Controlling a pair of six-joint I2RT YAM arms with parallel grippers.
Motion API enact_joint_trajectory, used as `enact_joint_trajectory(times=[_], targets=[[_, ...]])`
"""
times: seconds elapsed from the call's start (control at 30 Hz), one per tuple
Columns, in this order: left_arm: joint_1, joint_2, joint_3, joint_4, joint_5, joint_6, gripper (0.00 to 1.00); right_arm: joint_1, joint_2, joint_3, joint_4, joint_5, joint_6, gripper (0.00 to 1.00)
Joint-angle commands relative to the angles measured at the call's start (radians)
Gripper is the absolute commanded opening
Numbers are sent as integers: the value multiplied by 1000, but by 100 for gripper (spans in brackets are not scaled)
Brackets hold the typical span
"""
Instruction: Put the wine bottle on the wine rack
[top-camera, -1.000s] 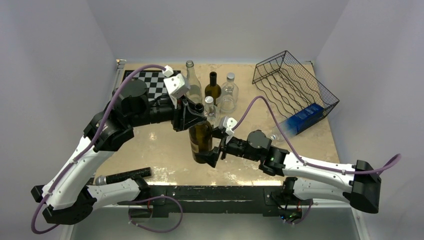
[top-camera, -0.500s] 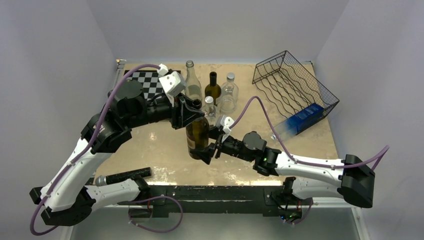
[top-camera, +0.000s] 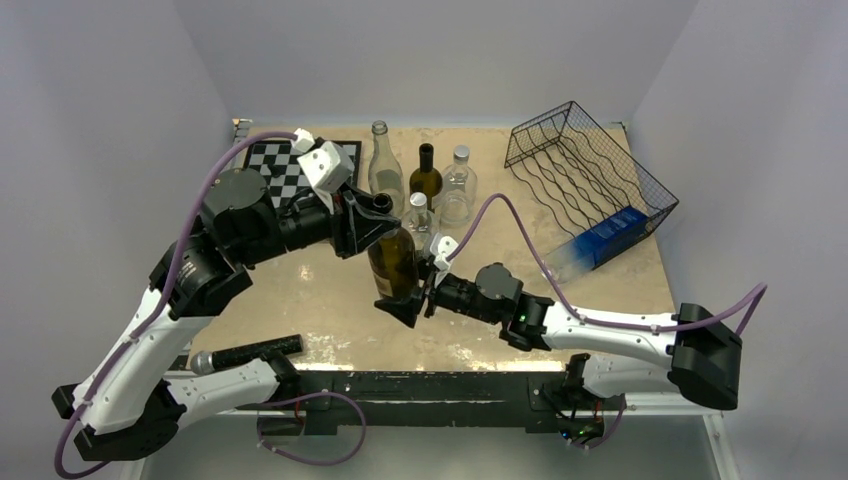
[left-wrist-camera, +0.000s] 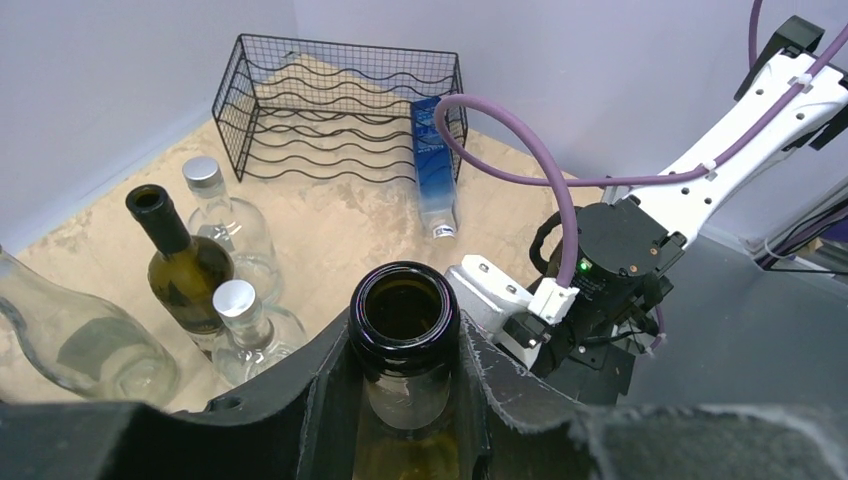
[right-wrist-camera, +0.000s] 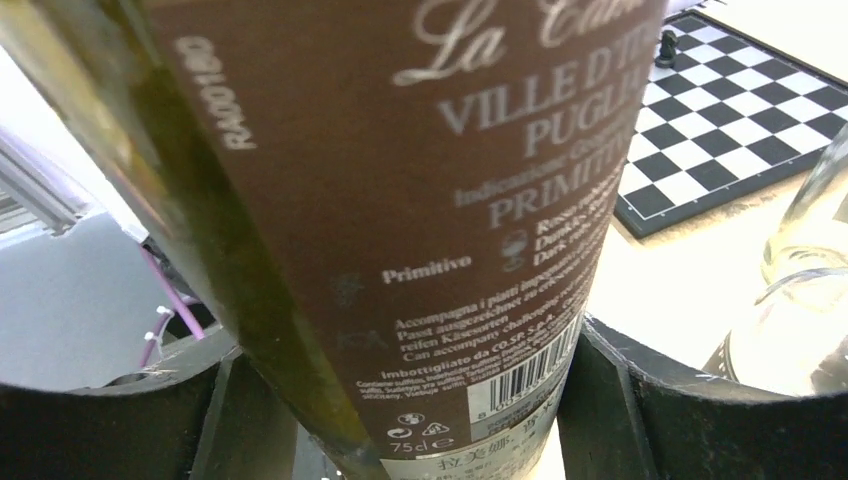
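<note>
The wine bottle (top-camera: 397, 262) is dark amber glass with a brown label, open-mouthed and tilted above the table. My left gripper (top-camera: 378, 212) is shut on its neck just under the lip (left-wrist-camera: 403, 310), one finger pressed on each side. My right gripper (top-camera: 410, 295) holds the bottle's lower body (right-wrist-camera: 400, 200), with both fingers against the glass near the base. The wine rack (top-camera: 585, 175) is a black wire rack with wavy rows at the far right corner, and it also shows in the left wrist view (left-wrist-camera: 340, 110). A blue and clear bottle lies on it.
The blue and clear bottle's neck sticks out at the rack's front. Several other bottles stand at the back centre: a tall clear one (top-camera: 383, 165), a dark green one (top-camera: 426, 175) and two small clear ones (top-camera: 459, 185). A chessboard (top-camera: 285, 165) lies back left. A black microphone (top-camera: 245, 352) rests near the front edge.
Both arms have shifted left with the bottle, which now tilts more. My right gripper's fingers have closed in onto the bottle's lower body.
</note>
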Motion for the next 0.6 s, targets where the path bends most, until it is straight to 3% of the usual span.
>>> enact_joint_trajectory(times=[0.0, 0.07, 0.13, 0.17, 0.2, 0.23, 0.3, 0.4, 0.47, 0.57], targets=[[-5, -41, 18, 141, 9, -51, 0, -5, -33, 22, -20, 103, -6, 49], [-7, -49, 14, 134, 8, -49, 0, -2, -68, 27, -55, 140, -34, 29], [-6, -62, 3, 130, 5, -46, 0, 0, -105, 44, -111, 185, -79, 1], [-6, -72, -4, 129, 4, -45, 0, 2, -125, 55, -139, 215, -103, 0], [-6, -81, -14, 131, 4, -45, 6, 3, -144, 62, -157, 241, -138, 0], [-6, -92, -28, 132, 2, -42, 17, 5, -165, 70, -174, 269, -174, 0], [-5, -118, -59, 144, 1, -39, 49, 6, -206, 88, -211, 315, -266, 0], [-6, -147, -109, 176, -13, -38, 82, 19, -263, 108, -231, 405, -409, 0], [-7, -143, -107, 172, -28, -35, 96, 33, -284, 117, -209, 495, -533, 0], [-6, -119, -75, 140, -58, -24, 99, 38, -289, 127, -163, 574, -705, 0]])
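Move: The wine bottle hangs upright between both hands: the left fingers have its neck, with its middle some 12 cm below them and about 2 cm to their right, and the right fingers already grip it low on the body. From the right hand the wine rack lies roughly 26 cm ahead, 40 cm right and 17 cm lower, the blue bottle in it 17 cm ahead and 43 cm right. The white-capped bottle stands about 13 cm ahead and 3 cm right. The wine bottle passes wholly to the right hand: the left fingers open wide and let go of the neck, the left hand backing off a few centimetres to the left, back and up. The right hand keeps its grip on the lower body and, gathering speed, carries the bottle about 8 cm right, some 5 forward and a little up towards the rack, turning clockwise and tipping the neck over to the left and back. ##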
